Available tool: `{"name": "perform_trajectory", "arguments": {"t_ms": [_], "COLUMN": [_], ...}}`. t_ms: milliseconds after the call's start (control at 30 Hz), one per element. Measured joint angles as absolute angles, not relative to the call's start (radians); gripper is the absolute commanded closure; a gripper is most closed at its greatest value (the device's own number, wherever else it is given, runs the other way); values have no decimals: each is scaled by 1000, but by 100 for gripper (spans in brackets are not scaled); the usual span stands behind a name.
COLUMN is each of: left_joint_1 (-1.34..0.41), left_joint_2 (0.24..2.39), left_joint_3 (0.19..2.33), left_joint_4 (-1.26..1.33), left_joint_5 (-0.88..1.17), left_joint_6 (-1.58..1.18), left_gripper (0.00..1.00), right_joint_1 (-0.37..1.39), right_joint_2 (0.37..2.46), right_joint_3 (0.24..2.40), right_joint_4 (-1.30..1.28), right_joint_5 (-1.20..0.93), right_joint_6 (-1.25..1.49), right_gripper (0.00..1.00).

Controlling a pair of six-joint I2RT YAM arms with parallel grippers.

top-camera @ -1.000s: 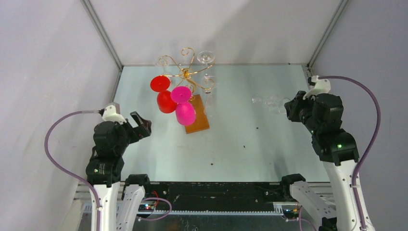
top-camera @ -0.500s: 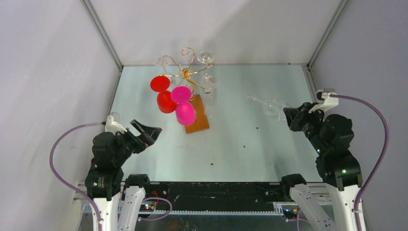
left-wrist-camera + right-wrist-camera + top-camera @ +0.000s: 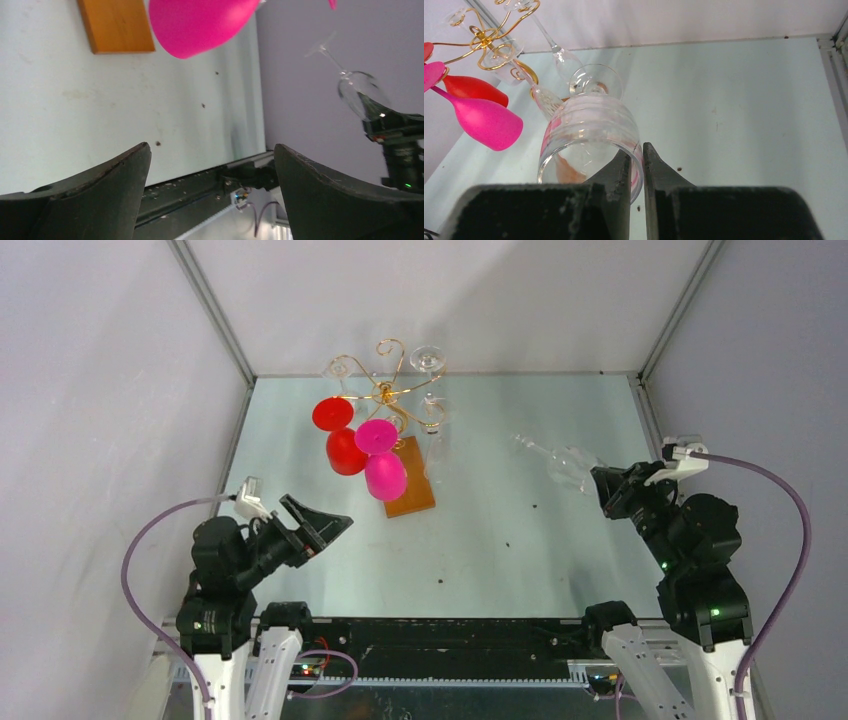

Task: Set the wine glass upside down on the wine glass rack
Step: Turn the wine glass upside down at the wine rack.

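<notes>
A clear wine glass (image 3: 568,462) is held off the table at the right, its stem pointing back-left toward the rack. My right gripper (image 3: 604,486) is shut on the bowl's rim, one finger inside the bowl (image 3: 589,127) and one outside; the gripper (image 3: 637,150) shows this up close. The wine glass rack (image 3: 386,390), gold scrolled wire on a brown wooden base (image 3: 412,485), stands at the back centre, well left of the glass. My left gripper (image 3: 325,525) hangs open and empty at the near left; between its spread fingers (image 3: 210,150) is only table.
A red glass (image 3: 345,450) and a pink glass (image 3: 385,475) hang upside down on the rack's near-left arms, and clear glasses (image 3: 428,358) hang at its back. Grey enclosure walls close in the table on three sides. A dark rail (image 3: 450,635) runs along the near edge.
My right arm has moved only a little with the clear glass, which now tilts with its stem up and to the left. My left gripper has swung right and nearer, still open.
</notes>
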State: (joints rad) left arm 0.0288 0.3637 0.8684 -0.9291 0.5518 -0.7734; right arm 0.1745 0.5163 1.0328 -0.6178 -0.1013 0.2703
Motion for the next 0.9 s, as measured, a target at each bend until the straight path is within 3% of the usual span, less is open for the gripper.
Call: {"name": "perform_trajectory", "arguments": {"t_ms": [567,767,900], "left_joint_1": [28,15,-40], "left_joint_2": [396,447,512], "left_joint_3": [936,976,1030], "left_joint_4": [-812,-736,-708], "left_joint_5": [742,744,740], "left_joint_6": [-925,-971,-988], "left_gripper": [1,2,2], "right_joint_1": [229,420,655], "right_joint_2": [556,639,677], "right_joint_3": [1074,1117,1128], "right_joint_4": [-563,-579,-582], "right_joint_5": [4,216,455], "right_joint_6": [201,147,63], "right_gripper": [100,100,100]}}
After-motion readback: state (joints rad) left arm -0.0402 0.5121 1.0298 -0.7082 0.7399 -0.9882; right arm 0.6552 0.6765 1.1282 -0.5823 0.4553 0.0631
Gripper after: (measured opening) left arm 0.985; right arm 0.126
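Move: From the open left hand, the clear wine glass gripped at its rim by the right lies about 37 cm to the right, 12 cm ahead and slightly higher. The hanging magenta glass is 13 cm ahead, 8 cm right and 6 cm lower, the red one 16 cm ahead, 1 cm right, equally low. From the right hand, the rack's hub is some 34 cm left and 18 cm ahead, a little lower. Climbing about 9 cm and edging some 4 cm to the right, the empty left hand closes on the held glass, fingers still wide open, its left side dipping and the hand swinging clockwise. The right keeps its pinch on the rim, lifts about 2 cm, then eases forward and finally left towards the rack, rolling its left side down some 15 degrees. ##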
